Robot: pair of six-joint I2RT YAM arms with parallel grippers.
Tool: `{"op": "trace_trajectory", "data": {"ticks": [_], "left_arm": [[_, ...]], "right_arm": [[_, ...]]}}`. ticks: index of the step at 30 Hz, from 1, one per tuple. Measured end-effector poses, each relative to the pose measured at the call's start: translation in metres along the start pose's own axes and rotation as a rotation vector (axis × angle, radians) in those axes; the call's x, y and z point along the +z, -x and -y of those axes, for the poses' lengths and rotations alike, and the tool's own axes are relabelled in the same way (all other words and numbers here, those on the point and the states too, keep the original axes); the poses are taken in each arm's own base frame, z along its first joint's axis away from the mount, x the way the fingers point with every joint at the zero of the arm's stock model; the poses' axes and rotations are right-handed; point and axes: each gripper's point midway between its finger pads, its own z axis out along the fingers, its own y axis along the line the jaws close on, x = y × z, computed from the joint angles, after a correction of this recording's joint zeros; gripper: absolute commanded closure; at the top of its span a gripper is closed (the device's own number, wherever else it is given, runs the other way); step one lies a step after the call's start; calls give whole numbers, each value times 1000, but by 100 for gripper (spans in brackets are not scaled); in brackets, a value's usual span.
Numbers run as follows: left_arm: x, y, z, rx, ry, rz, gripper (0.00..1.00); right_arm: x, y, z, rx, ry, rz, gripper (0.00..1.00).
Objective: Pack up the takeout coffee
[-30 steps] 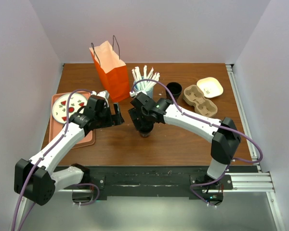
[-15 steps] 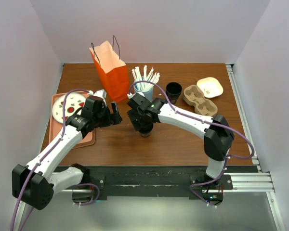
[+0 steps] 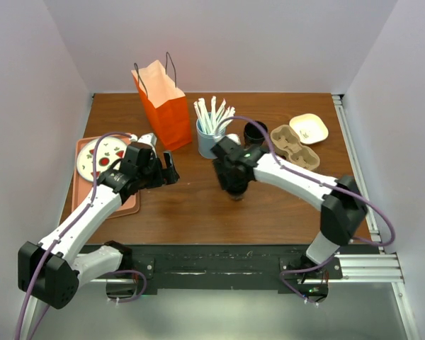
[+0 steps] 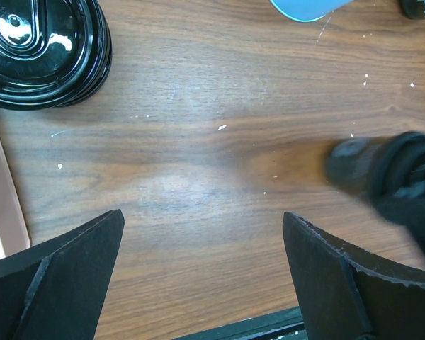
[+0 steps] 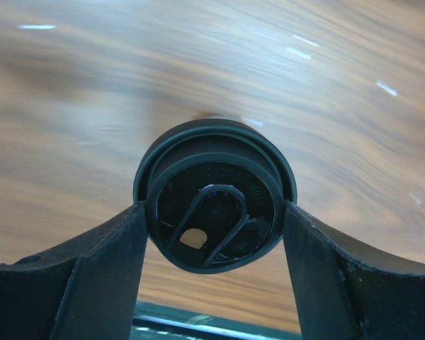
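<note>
The takeout coffee point(image 5: 214, 195), a dark cup with a round black lid, sits between the fingers of my right gripper point(image 5: 214, 212), which is shut on the lid's rim from both sides. From above, the right gripper point(image 3: 235, 183) covers most of the cup; only the cup's base point(image 3: 236, 197) shows, over the middle of the table. The table under it is blurred. My left gripper point(image 3: 171, 170) hangs open to the left of it with nothing between its fingers point(image 4: 71, 262). In the left wrist view the cup and right gripper show as a dark blur point(image 4: 382, 173).
An orange paper bag point(image 3: 163, 106) stands at the back left. A blue straw holder point(image 3: 208, 140), an all-black cup point(image 3: 255, 132), a cardboard cup carrier point(image 3: 294, 147) and a cream dish point(image 3: 308, 128) line the back right. A pink tray point(image 3: 127, 205) lies left; a glossy black container point(image 4: 46, 49) is near it.
My right gripper has carried the takeout coffee to the right, away from the left gripper, uncovering the straw holder. The left arm has barely moved over the last half second.
</note>
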Motion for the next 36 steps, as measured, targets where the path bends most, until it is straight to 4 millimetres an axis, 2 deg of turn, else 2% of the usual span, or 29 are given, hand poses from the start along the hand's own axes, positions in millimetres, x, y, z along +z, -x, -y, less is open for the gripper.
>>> {"op": "trace_trajectory", "data": {"ticks": [5, 7, 11, 13, 17, 29, 32, 36], "left_arm": [[0, 0, 1, 0, -4, -2, 1], [1, -1, 1, -1, -3, -4, 1], [1, -1, 1, -7, -3, -5, 1], [1, -1, 1, -9, -4, -5, 1], [1, -1, 1, -12, -4, -6, 1], [1, -1, 1, -15, -2, -8, 0], [1, -1, 3, -15, -11, -12, 0], [-2, 4, 8, -15, -25, -13, 0]], "right_arm": [[-4, -21, 101, 195, -152, -26, 35], [-7, -29, 135, 273, -207, -29, 35], [-11, -48, 174, 370, -268, -45, 34], [-9, -56, 185, 407, -289, -59, 34], [-8, -57, 194, 463, -295, -31, 31], [-9, -60, 202, 532, -302, -13, 13], [-15, -60, 202, 531, -298, -33, 3], [-31, -45, 203, 530, -289, -16, 1]]}}
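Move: The right hand already grips the lidded black cup at its lid. The bare table spot the cup is taken to lies about 21 cm right and 2 cm forward. The pulp cup carrier is some 23 cm right and 14 cm forward, the second black cup 9 cm right and 17 cm forward, the straw holder 7 cm left and 16 cm forward. From the idle left hand, the spot is roughly 40 cm right, about level. Still pinching the lidded cup at its rim, the right hand drags it low across the table about 21 cm to the right, to the near side of the carrier, fast at first and then easing off, while turning some 35 degrees clockwise. There its fingers open, let go of the lid and start to lift clear. ##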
